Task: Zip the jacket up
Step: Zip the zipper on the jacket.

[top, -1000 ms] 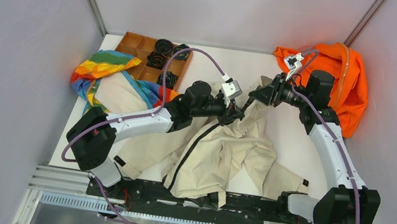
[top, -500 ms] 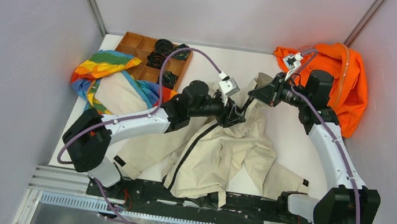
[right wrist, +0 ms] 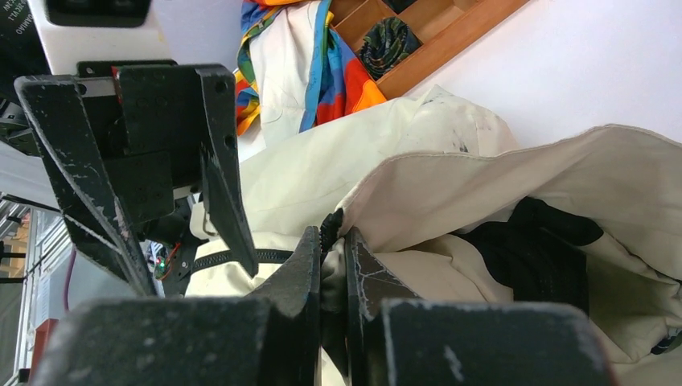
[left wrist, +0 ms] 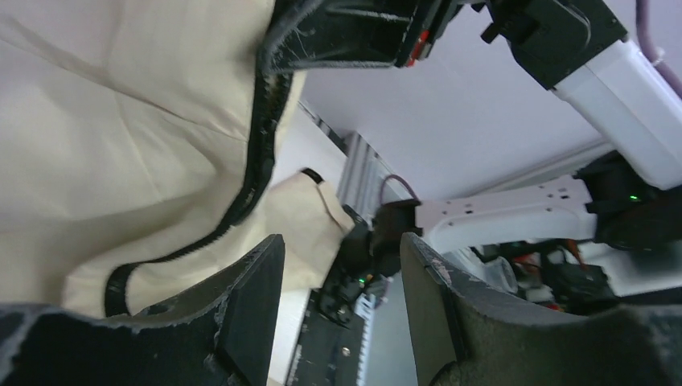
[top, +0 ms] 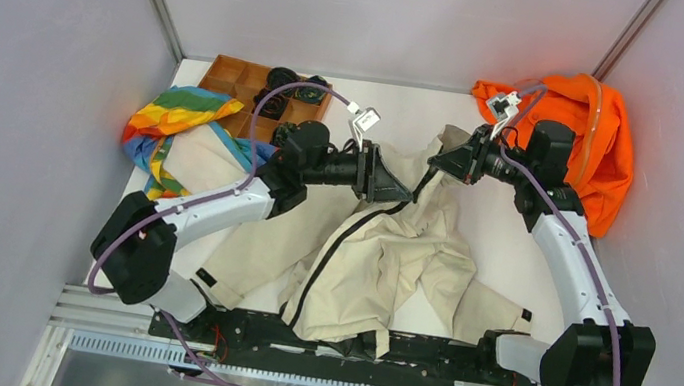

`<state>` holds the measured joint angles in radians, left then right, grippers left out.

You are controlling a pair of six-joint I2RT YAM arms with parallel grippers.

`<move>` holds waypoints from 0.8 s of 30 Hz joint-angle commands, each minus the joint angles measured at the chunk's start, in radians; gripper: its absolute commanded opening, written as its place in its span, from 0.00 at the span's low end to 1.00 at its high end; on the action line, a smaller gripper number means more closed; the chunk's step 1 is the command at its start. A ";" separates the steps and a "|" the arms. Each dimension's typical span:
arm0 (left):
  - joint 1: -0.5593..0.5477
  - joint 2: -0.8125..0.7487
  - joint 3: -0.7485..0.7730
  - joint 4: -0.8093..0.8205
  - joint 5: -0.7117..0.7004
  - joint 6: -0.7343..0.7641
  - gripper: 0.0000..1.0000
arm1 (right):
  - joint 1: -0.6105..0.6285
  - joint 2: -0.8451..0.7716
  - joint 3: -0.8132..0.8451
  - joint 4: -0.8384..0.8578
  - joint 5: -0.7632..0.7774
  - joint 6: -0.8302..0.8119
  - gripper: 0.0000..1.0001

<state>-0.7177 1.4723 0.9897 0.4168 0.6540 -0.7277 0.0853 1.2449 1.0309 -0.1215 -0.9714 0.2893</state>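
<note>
The beige jacket (top: 390, 250) lies crumpled in the middle of the table, its dark zipper (top: 335, 253) running toward the near edge. My right gripper (top: 440, 160) is shut on the jacket's zipper edge (right wrist: 331, 223) near the collar and holds it raised. Black lining (right wrist: 539, 241) shows inside the lifted fabric. My left gripper (top: 397, 186) stands open just left of that spot, with nothing between its fingers (left wrist: 249, 305). In the left wrist view the jacket (left wrist: 121, 145) and zipper (left wrist: 257, 161) hang to the left, with the right gripper (left wrist: 346, 32) above them.
A bright orange garment (top: 583, 136) lies at the back right behind the right arm. A rainbow-striped cloth (top: 177, 114) sits at the left. A wooden compartment tray (top: 242, 83) with dark round items stands at the back left.
The left gripper opened and rose a little. The right gripper closed on the zipper edge and stayed in place.
</note>
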 commanded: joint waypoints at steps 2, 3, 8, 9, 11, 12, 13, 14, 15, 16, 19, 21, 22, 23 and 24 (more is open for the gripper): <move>-0.006 0.025 0.038 0.038 0.128 -0.219 0.61 | 0.007 -0.027 0.041 0.041 -0.030 -0.026 0.00; -0.008 0.031 0.037 0.045 0.137 -0.238 0.61 | 0.007 -0.026 0.044 0.040 -0.031 -0.028 0.00; -0.025 0.072 0.035 0.059 0.153 -0.260 0.60 | 0.008 -0.021 0.059 0.042 -0.040 -0.033 0.00; -0.025 0.084 0.036 0.060 0.153 -0.262 0.60 | 0.008 -0.020 0.060 0.043 -0.043 -0.032 0.00; -0.024 0.107 0.043 0.059 0.152 -0.255 0.60 | 0.008 -0.021 0.060 0.047 -0.049 -0.028 0.00; -0.025 0.120 0.052 0.046 0.150 -0.246 0.60 | 0.010 -0.021 0.060 0.050 -0.053 -0.026 0.00; -0.025 0.134 0.062 0.030 0.149 -0.234 0.61 | 0.010 -0.022 0.061 0.051 -0.055 -0.024 0.00; -0.025 0.148 0.076 0.014 0.150 -0.222 0.61 | 0.010 -0.022 0.061 0.052 -0.057 -0.024 0.00; -0.025 0.167 0.090 -0.003 0.148 -0.212 0.62 | 0.010 -0.024 0.061 0.053 -0.059 -0.023 0.00; -0.026 0.183 0.104 -0.011 0.149 -0.203 0.62 | 0.011 -0.024 0.061 0.055 -0.061 -0.022 0.00; -0.023 0.221 0.142 -0.007 0.153 -0.192 0.65 | 0.013 -0.028 0.057 0.059 -0.066 -0.018 0.00; -0.023 0.244 0.167 0.003 0.153 -0.185 0.66 | 0.013 -0.032 0.053 0.062 -0.067 -0.014 0.00; -0.022 0.254 0.182 -0.003 0.152 -0.180 0.66 | 0.013 -0.033 0.051 0.063 -0.068 -0.013 0.00; -0.021 0.265 0.196 -0.011 0.153 -0.176 0.67 | 0.011 -0.034 0.051 0.064 -0.070 -0.013 0.00; -0.021 0.273 0.210 -0.018 0.154 -0.169 0.67 | 0.013 -0.036 0.050 0.064 -0.071 -0.013 0.00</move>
<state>-0.7414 1.7187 1.1160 0.3912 0.7856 -0.9367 0.0898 1.2446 1.0435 -0.1177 -0.9955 0.2710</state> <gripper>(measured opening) 0.664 0.100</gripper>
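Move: The zipper slider, on the black tape strung below the right fingers, lies roughly 4 cm to the left hand's right, 2 cm ahead and 5 cm below. The right gripper's fingertips, pinching the tape's upper end, are about 8 cm ahead of the left hand and 7 cm right of it; the jacket's collar end is some 11 cm ahead and 10 cm right. From the right hand, the slider is about 6 cm back, 3 cm left and 4 cm lower. Bring the open left gripper round to the zipper again: draw it back a couple of centimetres first, then sink about 5 cm while going 4 cm right, coming forward again towards the slider, and roll the wrist some 20 degrees on the way. Leave its fingers open, and keep the right fingers shut on the upper tape, almost still. ##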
